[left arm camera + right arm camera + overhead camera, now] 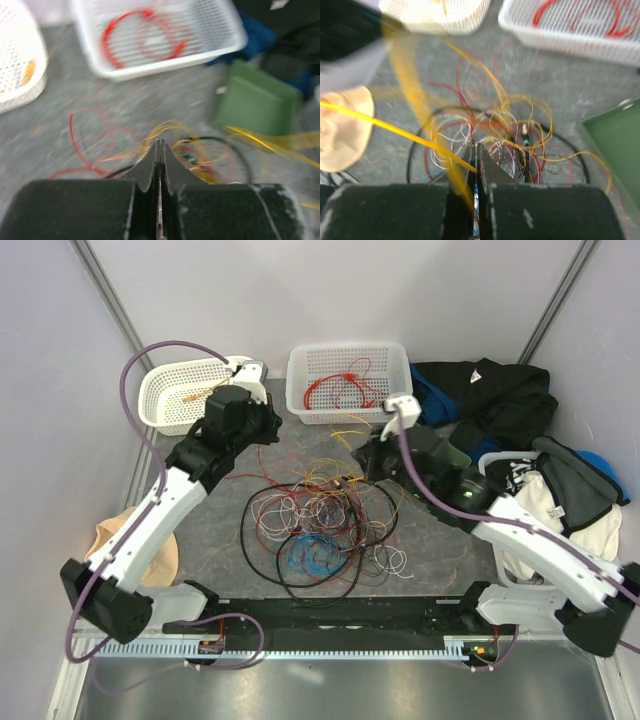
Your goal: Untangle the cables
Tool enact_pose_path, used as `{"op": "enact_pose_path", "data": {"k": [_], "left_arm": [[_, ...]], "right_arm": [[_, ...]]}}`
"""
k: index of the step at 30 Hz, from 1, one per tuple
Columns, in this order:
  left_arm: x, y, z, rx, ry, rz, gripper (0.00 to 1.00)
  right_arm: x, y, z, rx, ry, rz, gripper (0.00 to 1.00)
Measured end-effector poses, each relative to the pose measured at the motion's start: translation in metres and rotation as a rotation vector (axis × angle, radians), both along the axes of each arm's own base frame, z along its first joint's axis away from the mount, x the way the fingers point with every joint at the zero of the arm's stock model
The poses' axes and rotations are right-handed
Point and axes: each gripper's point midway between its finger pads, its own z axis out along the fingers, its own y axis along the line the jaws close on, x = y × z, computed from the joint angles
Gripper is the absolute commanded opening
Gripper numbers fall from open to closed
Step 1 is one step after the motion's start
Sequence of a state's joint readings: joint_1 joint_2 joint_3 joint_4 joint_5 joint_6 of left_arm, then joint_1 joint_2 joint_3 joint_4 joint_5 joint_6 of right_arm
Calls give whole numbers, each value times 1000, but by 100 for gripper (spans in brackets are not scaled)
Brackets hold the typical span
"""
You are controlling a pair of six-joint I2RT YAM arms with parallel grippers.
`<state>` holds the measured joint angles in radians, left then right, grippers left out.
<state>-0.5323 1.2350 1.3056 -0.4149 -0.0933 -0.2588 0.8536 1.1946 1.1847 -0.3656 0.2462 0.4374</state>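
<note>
The cables (320,520) lie in a loose tangle of red, yellow, white and blue wires mid-table, ringed by a thicker black one (245,530). My right gripper (362,455) hangs over the pile's far side. In the right wrist view it (477,146) is shut on a taut yellow cable (395,131) that runs off up-left. My left gripper (268,428) sits raised left of it, near the baskets. Its jaws (160,142) are shut, thin yellow strands (167,126) lie beyond the empty tips, and a blurred yellow band lies to the right of them.
An oval white basket (160,390) with an orange wire stands at the back left. Beside it is a rectangular white basket (300,370) with a red cable (335,390). A green box (255,100) and piled clothes (500,390) crowd the right. A beige object (110,535) lies left.
</note>
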Motion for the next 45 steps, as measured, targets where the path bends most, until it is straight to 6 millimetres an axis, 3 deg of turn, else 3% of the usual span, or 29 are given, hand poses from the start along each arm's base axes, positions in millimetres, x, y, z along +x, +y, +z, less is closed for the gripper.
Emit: {"op": "enact_pose_path", "data": {"k": [3,4,7,9,10,12,17,22,27,33,38,45], "left_arm": [[16,17,-42,45,98,63,2],[17,18,-57,64,137,69,7],[15,18,-89,101,223,69,56],[11,18,-100,94,265,66,67],[9,18,-102,84,275,67,81],[7,13,-100,49,269,45,98],[-21,-6,-80,-154,125,-95,100],[-53,-13,-42,-364,-173,-226,100],[-72,-13,-12,-465,-384,-298,100],[-100,-30,37,-543,-601,-472,100],[-119,-57,42,-577,-656,-616,100],[-126,-83,34,-617,-629,-739,100]], "right_arm": [[-11,-20,58,86,-104,-20,0],[-13,-24,75,113,-132,-23,0],[-17,-35,125,178,-222,-40,0],[-17,-40,138,189,-247,-51,0],[-17,-41,141,186,-253,-55,0],[-16,-41,140,175,-251,-58,0],[-11,-35,122,123,-211,-56,0],[-7,-28,118,105,-189,-47,0],[-7,-23,122,122,-182,-31,0],[-8,-7,112,137,-134,14,0],[-10,9,104,154,-87,66,0],[-16,18,103,181,-53,109,0]]}}
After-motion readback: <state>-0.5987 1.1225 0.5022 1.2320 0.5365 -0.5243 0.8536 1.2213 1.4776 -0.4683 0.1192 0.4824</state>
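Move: Above the tangle, the yellow cable is pinched in the right fingers, its flung-up loop about 5 cm ahead and 2 cm left of them, 1 cm lower. The empty left hand has that loop some 13 cm to its right, 2 cm back and 4 cm below. From the right hand, the tangle lies about 10 cm back, 6 cm left and 28 cm down; the green bin roughly 5 cm ahead, 17 cm right, 26 cm down. Whipping upward about 14 cm with fingers shut, the right hand keeps its hold on the yellow cable, then settles back a few centimetres and drifts left. The left first dips 10 cm while opening wide, then sweeps back, right and up, its wrist rolling and its fingers tipping up and turning clockwise, towards the hanging yellow loop, coming close without a visible touch. ##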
